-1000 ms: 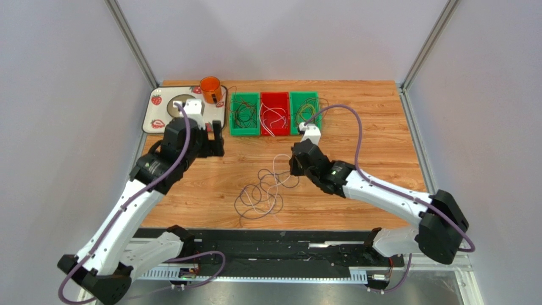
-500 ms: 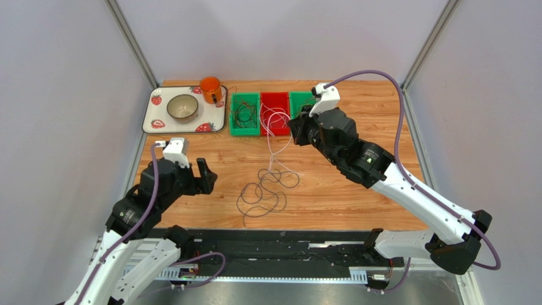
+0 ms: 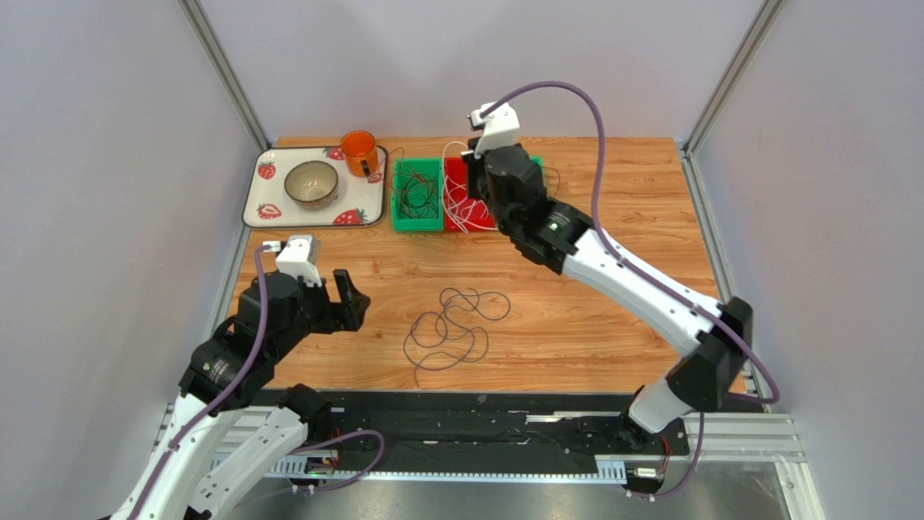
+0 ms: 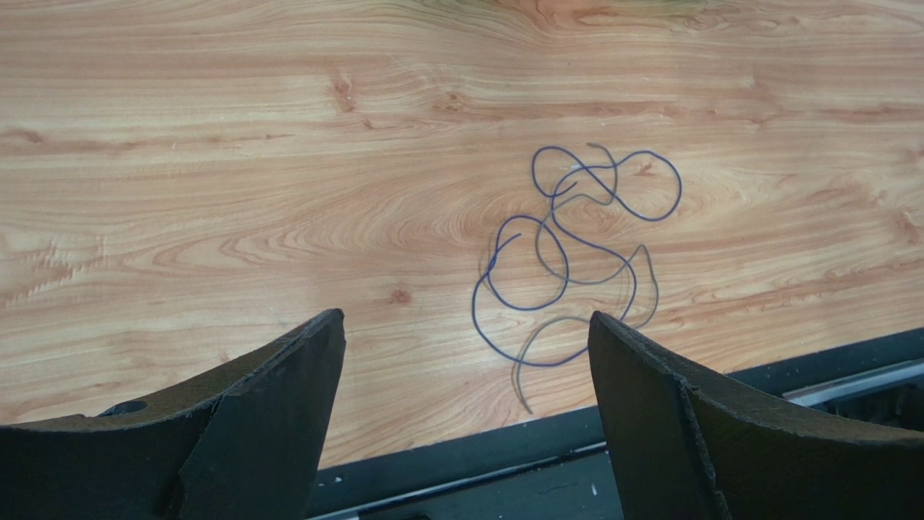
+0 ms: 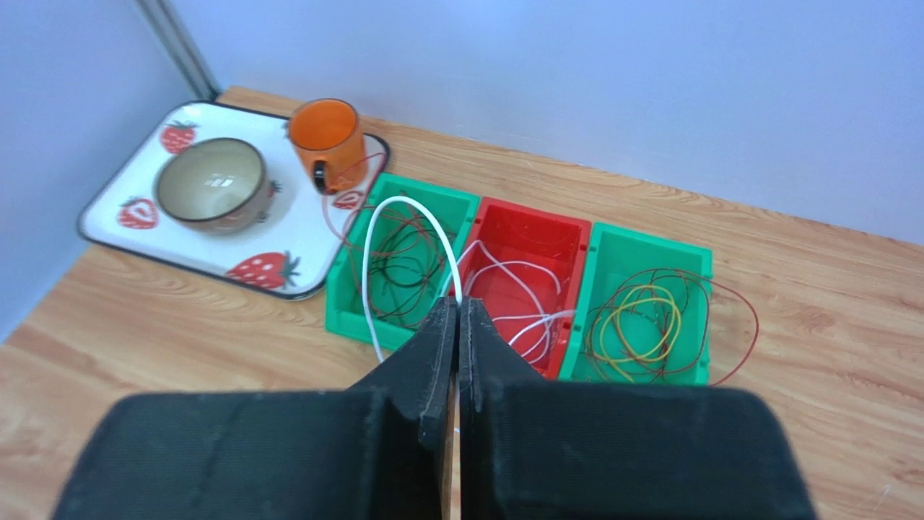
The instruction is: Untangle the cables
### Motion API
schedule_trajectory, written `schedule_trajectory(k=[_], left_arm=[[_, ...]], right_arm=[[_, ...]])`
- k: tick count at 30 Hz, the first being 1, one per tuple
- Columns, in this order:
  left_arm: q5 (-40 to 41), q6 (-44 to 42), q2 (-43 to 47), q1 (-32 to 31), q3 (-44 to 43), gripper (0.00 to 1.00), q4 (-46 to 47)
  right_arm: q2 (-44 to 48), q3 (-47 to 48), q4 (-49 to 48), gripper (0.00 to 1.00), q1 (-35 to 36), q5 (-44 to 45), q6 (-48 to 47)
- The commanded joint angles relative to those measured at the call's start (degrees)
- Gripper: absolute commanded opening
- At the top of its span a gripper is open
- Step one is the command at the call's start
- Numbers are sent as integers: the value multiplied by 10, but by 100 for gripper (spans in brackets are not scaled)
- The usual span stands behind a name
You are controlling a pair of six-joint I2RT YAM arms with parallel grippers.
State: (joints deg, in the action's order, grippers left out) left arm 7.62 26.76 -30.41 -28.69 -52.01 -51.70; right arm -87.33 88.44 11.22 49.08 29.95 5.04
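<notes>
My right gripper [image 5: 457, 306] is shut on a white cable [image 5: 403, 202]. That cable arches up from the fingertips and hangs down over the left green bin [image 5: 418, 184]. From above, the right gripper [image 3: 480, 200] is held over the red bin [image 3: 469, 165] at the back. A loose tangle of dark purple-black cables [image 3: 450, 325] lies on the wood mid-table and also shows in the left wrist view [image 4: 575, 249]. My left gripper [image 3: 349, 303] hovers left of that tangle, open and empty [image 4: 464, 320].
The red bin [image 5: 537, 208] holds white cables. The left green bin holds dark ones, and the right green bin [image 5: 651, 241] holds yellow and red-brown ones. At the back left, a strawberry tray [image 3: 271, 206] carries a bowl [image 3: 311, 182] and an orange mug [image 3: 359, 152].
My right arm lifted the white cable out of the mid-table tangle and carried it back over the bins. My left arm pulled back from the tray to the near left.
</notes>
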Motion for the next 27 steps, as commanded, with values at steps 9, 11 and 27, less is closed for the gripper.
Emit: schedule_trajectory(k=[9, 11, 27], left_arm=[[8, 7, 5, -1, -4, 91, -1], [9, 8, 5, -1, -4, 90, -1], [14, 10, 0, 0, -4, 89, -2]], right_arm=[[-195, 200, -43, 0, -73, 22, -81], [-213, 212, -43, 0, -77, 20, -85], [-384, 332, -43, 0, -123, 58, -33]])
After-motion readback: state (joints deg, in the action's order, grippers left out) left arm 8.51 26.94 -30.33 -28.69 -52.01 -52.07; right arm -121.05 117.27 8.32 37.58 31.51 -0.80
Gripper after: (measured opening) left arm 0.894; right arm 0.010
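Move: The right hand already holds the white cable between its shut fingers, and the red bin it is bound for lies about 15 cm ahead, level sideways and some 33 cm below. One green bin is about 12 cm left of the red bin, the other about 12 cm right of it; the orange mug stands some 25 cm left of the red bin and 5 cm farther out. From the left hand the red bin is about 35 cm ahead, 23 cm right and 20 cm below. Still pinching the white cable, the right hand carries it forward through the air some 17 cm towards the space above the red bin, quick at first, easing midway, then speeding up again, with almost no sideways travel. It sinks about 3 cm early on and dips again at the end, some 6 cm in all, while the fingers swing about 10 degrees clockwise to point more nearly straight ahead and stay shut throughout. ##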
